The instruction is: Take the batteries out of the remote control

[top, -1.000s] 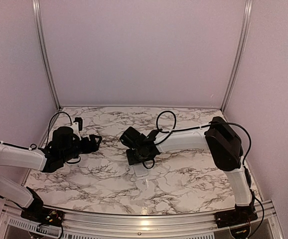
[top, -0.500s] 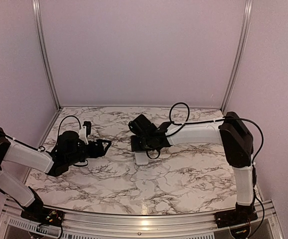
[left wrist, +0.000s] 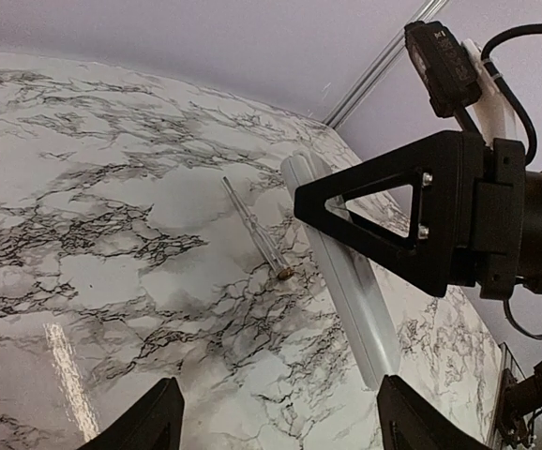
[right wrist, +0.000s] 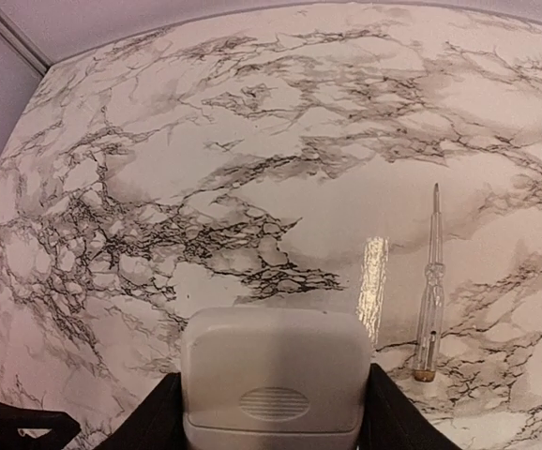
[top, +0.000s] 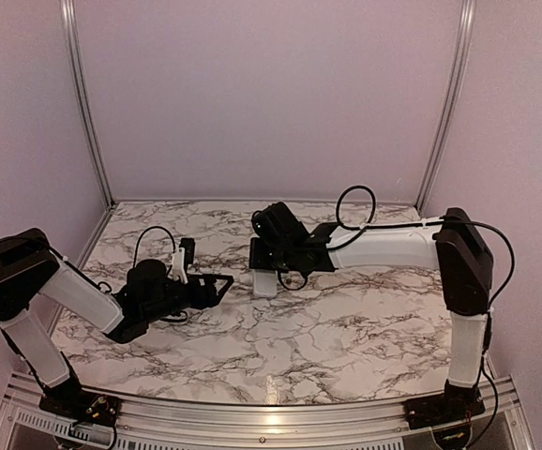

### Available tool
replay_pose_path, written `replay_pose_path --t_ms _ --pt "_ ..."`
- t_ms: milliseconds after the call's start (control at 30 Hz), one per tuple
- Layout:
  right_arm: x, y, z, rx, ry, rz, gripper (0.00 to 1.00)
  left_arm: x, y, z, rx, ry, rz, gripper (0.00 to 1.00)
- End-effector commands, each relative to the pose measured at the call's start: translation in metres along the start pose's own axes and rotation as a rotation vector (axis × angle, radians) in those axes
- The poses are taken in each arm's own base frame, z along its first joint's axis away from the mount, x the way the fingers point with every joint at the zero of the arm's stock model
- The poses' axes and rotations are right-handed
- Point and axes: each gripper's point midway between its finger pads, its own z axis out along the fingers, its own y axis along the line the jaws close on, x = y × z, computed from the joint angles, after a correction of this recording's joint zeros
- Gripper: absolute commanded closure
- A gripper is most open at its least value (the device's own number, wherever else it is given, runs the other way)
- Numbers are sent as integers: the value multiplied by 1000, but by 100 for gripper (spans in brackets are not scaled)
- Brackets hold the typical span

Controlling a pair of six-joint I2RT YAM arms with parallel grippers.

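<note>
The remote control [right wrist: 276, 375] is a flat white bar with a ribbed thumb grip on its back cover. My right gripper [right wrist: 273, 417] is shut on it, a finger on each long side. In the top view the remote [top: 264, 284] sticks out below the right gripper [top: 267, 262], near the table's middle. In the left wrist view the remote [left wrist: 346, 281] slants in the air, held in the right gripper [left wrist: 412, 220]. My left gripper [left wrist: 280, 431] is open and empty, just left of the remote [top: 217, 284]. The batteries are hidden.
A long thin clear rod with a brass end [left wrist: 257, 230] lies on the marble table [top: 346, 328] beyond the remote, away from the left gripper; it also shows in the right wrist view [right wrist: 429, 300]. Purple walls with aluminium posts [top: 83, 103] enclose the table.
My right gripper has lifted the remote. My left arm has swung lower and right, bringing its open gripper close to the remote.
</note>
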Motion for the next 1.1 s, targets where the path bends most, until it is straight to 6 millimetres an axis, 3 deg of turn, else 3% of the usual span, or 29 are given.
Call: replay_pose_path --t_ms 0,233,633,867,1067 --pt "-29 7 -18 -36 -84 76 62 -14 -30 11 88 -74 4 26" --pt "-34 9 -27 -68 -110 107 62 0 -50 33 119 -41 6 26" --pt "-31 16 -31 -115 -103 123 60 16 -61 59 161 -11 -57 36" --pt "-31 19 -33 -131 -111 131 60 20 -70 68 194 -1 -79 51" --pt "-31 19 -36 -139 -115 138 60 20 -74 68 217 -3 -105 78"
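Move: The white remote is held slanted in the right gripper. Its middle is about 10 cm to the left hand's right, 3 cm ahead and roughly level. From the right hand, the remote's middle lies some 4 cm back towards the base and 4 cm lower, not off to either side. The clear screwdriver is on the table about 15 cm ahead of the left hand, 15 cm to its right and 10 cm below. Bring the left gripper right about 9 cm, rising slightly and settling back, until its open fingers straddle the lower, near end of the remote, then close them around that end from three-quarters open to under a third. Keep the right gripper clamped on the upper part, lifting the remote about 2 cm early on and tilting the hand's left side up under 10 degrees. ##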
